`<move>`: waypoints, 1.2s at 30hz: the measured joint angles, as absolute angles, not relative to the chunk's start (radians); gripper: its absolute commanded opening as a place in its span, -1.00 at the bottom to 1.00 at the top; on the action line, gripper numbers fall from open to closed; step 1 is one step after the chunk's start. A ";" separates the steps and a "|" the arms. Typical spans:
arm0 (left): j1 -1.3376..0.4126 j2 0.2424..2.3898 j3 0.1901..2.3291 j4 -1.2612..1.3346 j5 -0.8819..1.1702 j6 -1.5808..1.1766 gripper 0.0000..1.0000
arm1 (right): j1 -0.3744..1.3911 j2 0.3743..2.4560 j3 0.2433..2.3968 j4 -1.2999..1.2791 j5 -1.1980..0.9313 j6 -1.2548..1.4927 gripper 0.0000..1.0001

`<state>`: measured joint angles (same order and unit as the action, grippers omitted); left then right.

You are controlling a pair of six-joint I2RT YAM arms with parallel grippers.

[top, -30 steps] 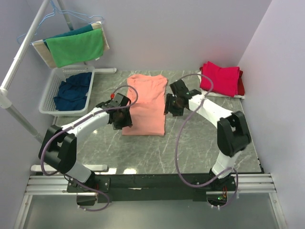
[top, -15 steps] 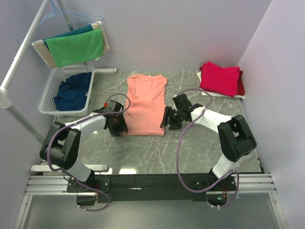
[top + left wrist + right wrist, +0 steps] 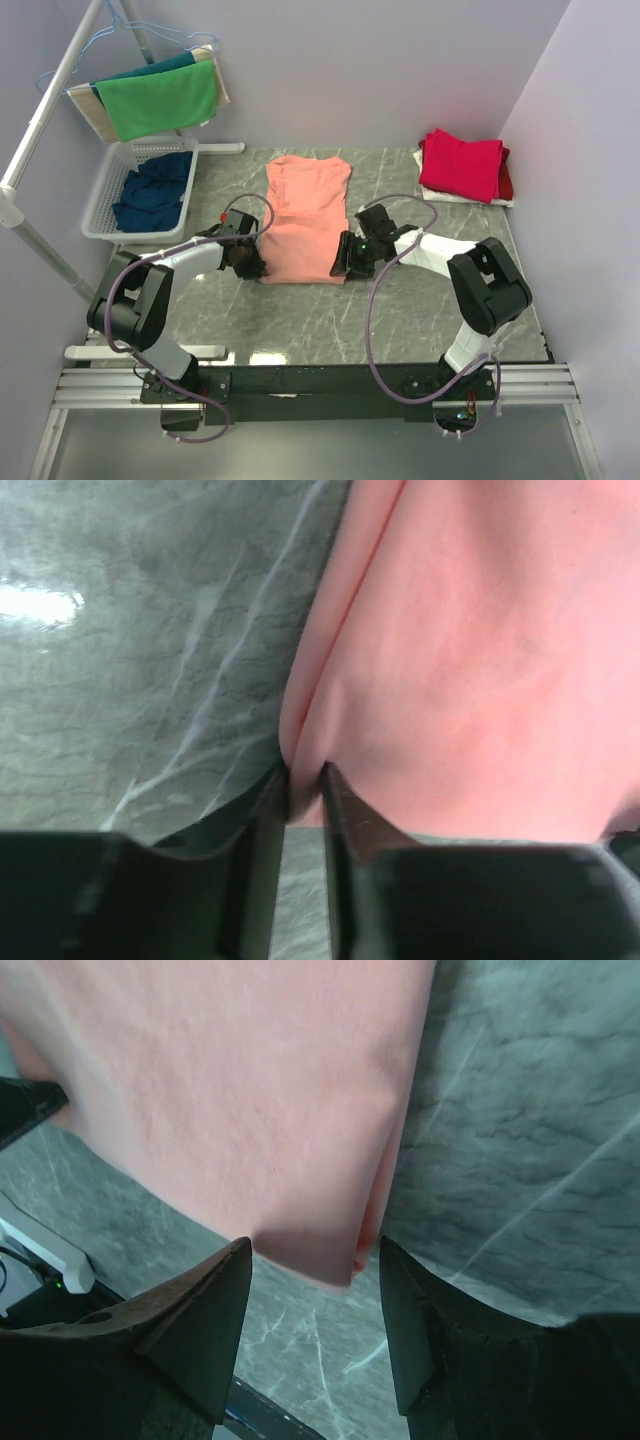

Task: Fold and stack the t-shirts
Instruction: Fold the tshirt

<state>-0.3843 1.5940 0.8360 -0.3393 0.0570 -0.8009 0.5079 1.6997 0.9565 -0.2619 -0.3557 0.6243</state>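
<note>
A salmon-orange t-shirt [image 3: 303,218] lies folded lengthwise in the middle of the table. My left gripper [image 3: 250,264] is at its near left corner. In the left wrist view the left gripper [image 3: 305,788] is shut on a pinched fold of the shirt's edge [image 3: 470,660]. My right gripper [image 3: 346,262] is at the near right corner. In the right wrist view it [image 3: 313,1252] is open, its fingers either side of the shirt's corner [image 3: 300,1140] without gripping it. Folded crimson-pink and red t-shirts [image 3: 462,165] are stacked at the back right. A dark navy t-shirt [image 3: 150,192] lies crumpled in the basket.
A white basket [image 3: 104,205] stands at the back left, on the marble table [image 3: 300,320]. Green, teal and beige cloths [image 3: 158,98] hang on a rack above it. Walls stand close at the back and on the right.
The left gripper lowered at the shirt's near left corner, and the right gripper moved down to its near right corner. The left jaws closed onto the shirt's left edge. The right jaws stayed open.
</note>
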 measured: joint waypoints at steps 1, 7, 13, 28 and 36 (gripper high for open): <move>-0.384 1.596 0.836 -0.335 0.061 -0.802 -0.53 | 0.514 1.704 0.952 -0.260 -0.359 0.628 0.18; -0.384 1.604 0.830 -0.311 0.078 -0.807 -0.68 | 0.542 1.731 0.941 -0.240 -0.372 0.636 -0.10; -0.382 1.613 0.828 -0.285 0.108 -0.809 -0.98 | 0.546 1.761 0.943 -0.224 -0.372 0.636 -1.00; -0.398 1.417 0.703 -0.424 0.107 -0.847 -0.98 | 0.600 1.681 0.924 -0.335 -0.334 0.619 -1.00; -0.408 1.170 0.664 -0.594 0.152 -0.886 -0.98 | 0.680 1.502 0.827 -0.380 -0.341 0.640 -1.00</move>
<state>-0.4084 1.1698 0.6643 -0.5938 0.1520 -0.8860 0.6800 1.5024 0.8272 -0.3801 -0.3412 0.6399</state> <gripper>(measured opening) 0.032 0.024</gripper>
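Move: The left hand's part-open fingers already straddle the folded t-shirt's near left corner, right at the pads and about 1 cm below; its near right corner lies some 18 cm to the right and about 1 cm nearer. From the right hand that near right corner is about 2 cm back, 1 cm left and 3 cm below. The laundry basket stands roughly 20 cm ahead and 25 cm left of the left hand; the red stack is about 30 cm ahead and 28 cm right of the right hand. The left fingers finish closing on the near left corner while the right hand eases back, left and some 2 cm down, then shuts its wide-open fingers on the near right corner, so both corners of the near hem are pinched. With both grips shut, the two hands draw the t-shirt back together towards the front table edge, the left about 9 cm and the right about 8 cm, each rising some 3 to 4 cm late in the pull, the right hand turning slightly counter-clockwise. ##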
